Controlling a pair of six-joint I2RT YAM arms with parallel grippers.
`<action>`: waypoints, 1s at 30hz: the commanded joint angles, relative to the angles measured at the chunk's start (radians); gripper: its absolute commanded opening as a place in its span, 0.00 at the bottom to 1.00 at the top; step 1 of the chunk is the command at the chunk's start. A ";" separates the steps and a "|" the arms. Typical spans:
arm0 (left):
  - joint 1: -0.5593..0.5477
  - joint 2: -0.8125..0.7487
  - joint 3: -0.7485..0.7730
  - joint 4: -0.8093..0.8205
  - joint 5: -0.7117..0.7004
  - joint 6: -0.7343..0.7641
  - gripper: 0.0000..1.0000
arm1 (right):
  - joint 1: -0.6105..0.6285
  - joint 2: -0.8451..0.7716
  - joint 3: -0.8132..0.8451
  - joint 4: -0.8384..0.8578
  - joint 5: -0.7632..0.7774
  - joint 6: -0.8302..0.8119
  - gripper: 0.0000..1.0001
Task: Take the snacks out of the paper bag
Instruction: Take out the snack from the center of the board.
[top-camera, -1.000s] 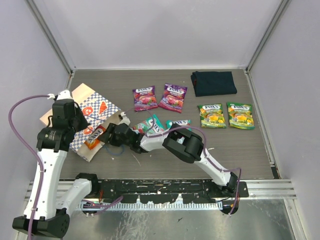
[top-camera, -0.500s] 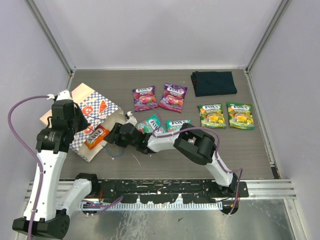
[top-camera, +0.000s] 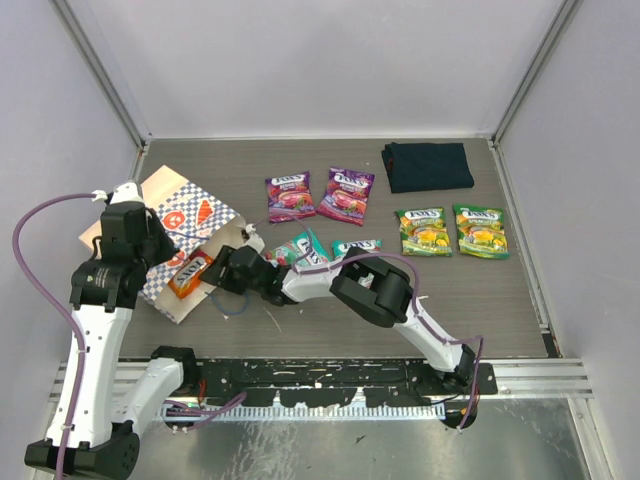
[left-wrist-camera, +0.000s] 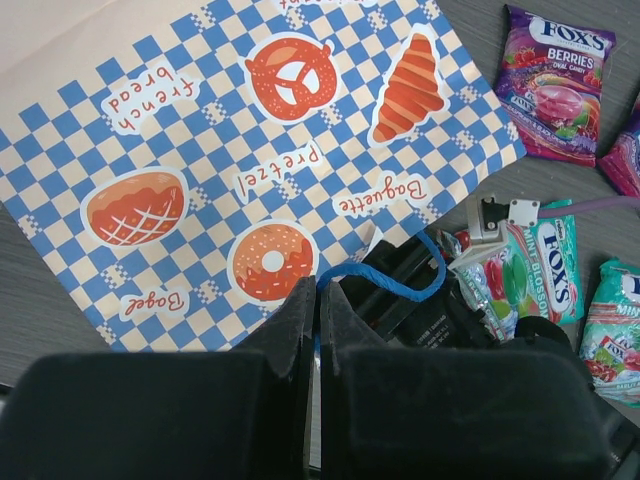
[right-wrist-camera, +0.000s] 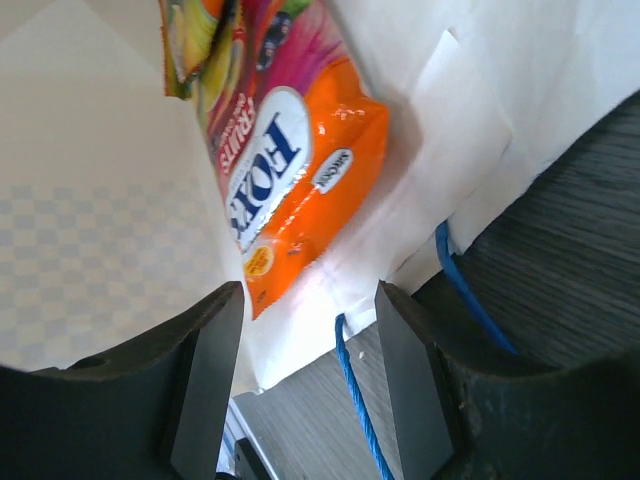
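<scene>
The paper bag (top-camera: 178, 215) lies on its side at the left, mouth facing right. My left gripper (top-camera: 170, 250) is shut on the bag's blue cord handle (left-wrist-camera: 395, 280); in the left wrist view its fingertips (left-wrist-camera: 300, 305) are pressed together. An orange snack packet (top-camera: 190, 272) lies inside the mouth. My right gripper (top-camera: 224, 272) stands open at the mouth, and in its wrist view the orange packet (right-wrist-camera: 290, 170) lies just beyond the fingers, untouched. Two teal snacks (top-camera: 303, 247), two purple (top-camera: 289, 196) and two green (top-camera: 424, 231) lie on the table.
A dark navy folded cloth (top-camera: 427, 166) lies at the back right. The right arm stretches across the teal packets. Blue cord (right-wrist-camera: 355, 400) trails on the table under the right gripper. Frame posts stand at the table's back corners.
The right gripper drew back a little from the bag mouth, then edged towards it again. The orange packet shifted slightly. The left gripper kept its hold.
</scene>
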 joint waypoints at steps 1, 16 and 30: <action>0.001 -0.009 0.025 0.023 0.008 -0.007 0.00 | 0.005 0.028 0.071 -0.003 -0.002 0.023 0.61; 0.001 -0.010 0.010 0.030 0.010 -0.005 0.00 | -0.001 0.141 0.200 0.027 0.027 0.022 0.23; 0.002 -0.003 -0.006 0.069 -0.026 -0.003 0.00 | -0.025 -0.370 -0.309 0.021 -0.224 -0.240 0.01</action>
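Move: The orange snack lies just inside the paper bag's mouth, its middle about 7 cm to the right hand's left, 1 cm ahead and 2 cm lower. From that hand the bag's printed panel is some 9 cm left and 8 cm ahead. The nearer teal snack lies about 21 cm to its right, 4 cm ahead and 4 cm lower. From the left hand, the orange snack lies some 23 cm below, about 1 cm ahead and 1 cm right. The orange snack's near end is met by the right hand, which reaches about 3 cm left into the bag, a little forward, and sinks 2 cm while its open fingers shut and pinch that end. It then draws the snack right, back and up by some 9 cm, quickening. The left hand stays put, still gripping the blue handle. ##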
